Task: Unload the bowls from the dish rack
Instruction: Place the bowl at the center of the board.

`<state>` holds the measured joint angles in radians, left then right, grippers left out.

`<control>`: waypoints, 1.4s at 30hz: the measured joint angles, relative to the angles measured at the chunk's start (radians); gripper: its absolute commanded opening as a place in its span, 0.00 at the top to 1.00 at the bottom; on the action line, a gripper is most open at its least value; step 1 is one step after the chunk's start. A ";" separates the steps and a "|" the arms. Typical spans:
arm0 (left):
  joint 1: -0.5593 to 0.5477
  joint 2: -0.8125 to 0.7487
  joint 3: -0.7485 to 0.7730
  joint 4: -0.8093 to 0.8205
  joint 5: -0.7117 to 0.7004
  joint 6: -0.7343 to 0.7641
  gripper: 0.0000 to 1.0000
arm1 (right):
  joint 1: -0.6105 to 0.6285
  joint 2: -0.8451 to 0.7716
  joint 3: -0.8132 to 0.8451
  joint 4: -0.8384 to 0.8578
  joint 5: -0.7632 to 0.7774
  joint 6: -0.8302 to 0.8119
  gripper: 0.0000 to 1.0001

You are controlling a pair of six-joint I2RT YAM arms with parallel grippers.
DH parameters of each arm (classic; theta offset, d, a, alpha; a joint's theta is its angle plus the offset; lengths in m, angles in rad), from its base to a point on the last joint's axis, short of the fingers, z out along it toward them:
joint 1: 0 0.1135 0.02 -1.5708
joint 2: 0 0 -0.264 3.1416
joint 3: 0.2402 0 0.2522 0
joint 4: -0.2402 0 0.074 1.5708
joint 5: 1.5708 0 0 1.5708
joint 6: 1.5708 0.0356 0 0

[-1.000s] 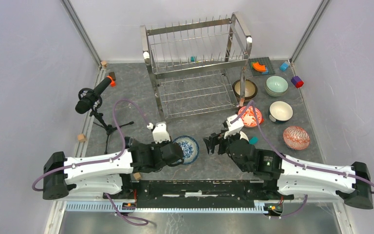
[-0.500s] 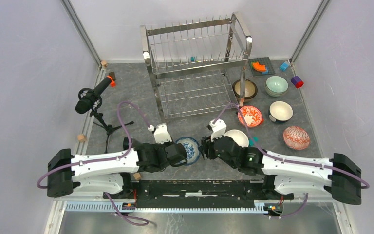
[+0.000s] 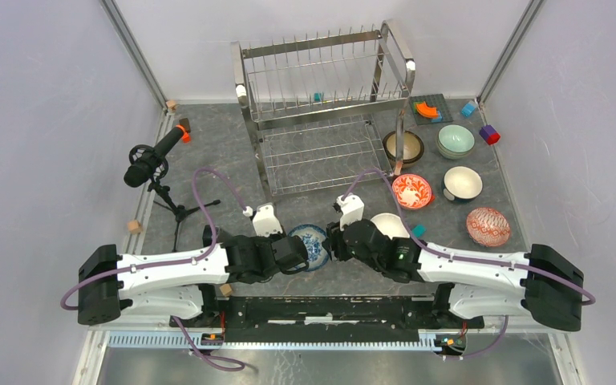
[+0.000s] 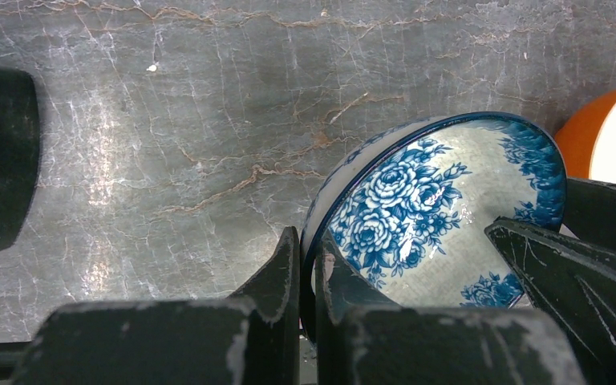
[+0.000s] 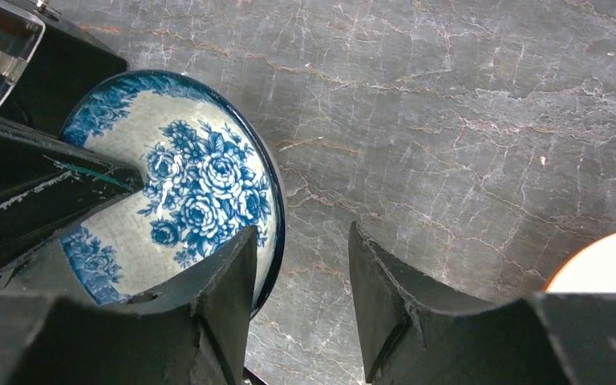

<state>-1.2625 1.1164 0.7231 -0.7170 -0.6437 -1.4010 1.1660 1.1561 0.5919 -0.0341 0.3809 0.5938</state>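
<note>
A blue-and-white bowl sits tilted between the two arms at the near middle of the table. My left gripper is shut on its left rim, one finger inside and one outside. My right gripper straddles the opposite rim of this bowl. Its left finger lies against the inside, while its right finger stands apart from the outside wall, so the jaws are open. The dish rack stands at the back with no bowls on it. Brown-gold, pale green and cream bowls rest right of it.
Two red-patterned bowls and an orange bowl lie by the right arm. A microphone on a tripod stands at the left. Toy blocks and an orange piece on a mat sit at the back right.
My right arm has swung left to the blue-and-white bowl, and its jaws have narrowed around the rim. The left gripper has kept its hold.
</note>
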 measured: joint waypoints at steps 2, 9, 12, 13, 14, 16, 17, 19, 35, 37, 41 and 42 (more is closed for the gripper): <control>0.000 0.000 0.000 0.000 0.000 -0.002 0.98 | -0.008 0.008 0.000 0.011 -0.009 0.005 0.52; 0.000 0.000 0.000 0.000 0.001 -0.010 0.98 | -0.017 0.045 0.022 0.019 -0.032 0.012 0.59; 0.000 0.000 0.000 0.000 0.001 -0.015 0.98 | -0.021 0.055 0.027 0.020 -0.042 0.013 0.65; 0.000 0.000 0.000 0.000 0.002 -0.015 0.98 | -0.022 0.057 0.027 0.021 -0.045 0.014 0.68; 0.000 0.000 0.000 0.000 0.002 -0.016 0.98 | -0.023 0.059 0.027 0.022 -0.048 0.016 0.70; 0.000 0.000 0.000 0.000 0.002 -0.016 0.98 | -0.024 0.064 0.027 0.030 -0.059 0.020 0.74; 0.000 0.000 0.000 0.000 0.002 -0.016 0.98 | -0.024 0.067 0.029 0.032 -0.064 0.021 0.76; 0.000 0.001 0.000 0.000 0.002 -0.016 0.98 | -0.024 0.072 0.032 0.034 -0.072 0.023 0.83; 0.000 -0.025 0.021 0.043 -0.001 0.193 0.17 | -0.047 0.054 0.084 -0.150 -0.069 -0.064 1.00; 0.000 -0.042 0.055 0.034 -0.011 0.293 0.16 | -0.059 0.032 0.107 -0.194 -0.077 -0.103 1.00; 0.000 -0.053 0.170 0.017 -0.051 0.553 0.14 | -0.095 0.023 0.175 -0.277 -0.104 -0.192 1.00; 0.000 -0.052 0.196 0.013 -0.060 0.609 0.14 | -0.099 0.024 0.188 -0.287 -0.107 -0.210 1.00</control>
<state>-1.2625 1.0641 0.9195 -0.7044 -0.7040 -0.7921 1.0668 1.1797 0.7803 -0.3214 0.2741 0.3840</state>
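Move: My left hand still pinches the blue-flowered bowl by its left rim; the bowl's middle lies about 5 cm to its right, 1 cm back and 2 cm lower. From my right hand, half open around the opposite rim, that middle is some 5 cm left, 2 cm back and 3 cm down. The orange bowl sits 16 cm right of my right hand and 4 cm ahead, the red patterned bowl 24 cm right and 15 cm ahead; the rack's front edge is straight ahead, roughly 14 cm. All three are about 6 cm lower. I ease my right hand a little left along the bowl and shut its fingers on the right rim while my left keeps its pinch. Then my left opens wide, lets go and rises about 8 cm, swinging some 20 degrees clockwise and tipping its fingers up; my right draws the bowl some 3.5 cm right, dipping slightly, then lifting, its left side rolling down. ##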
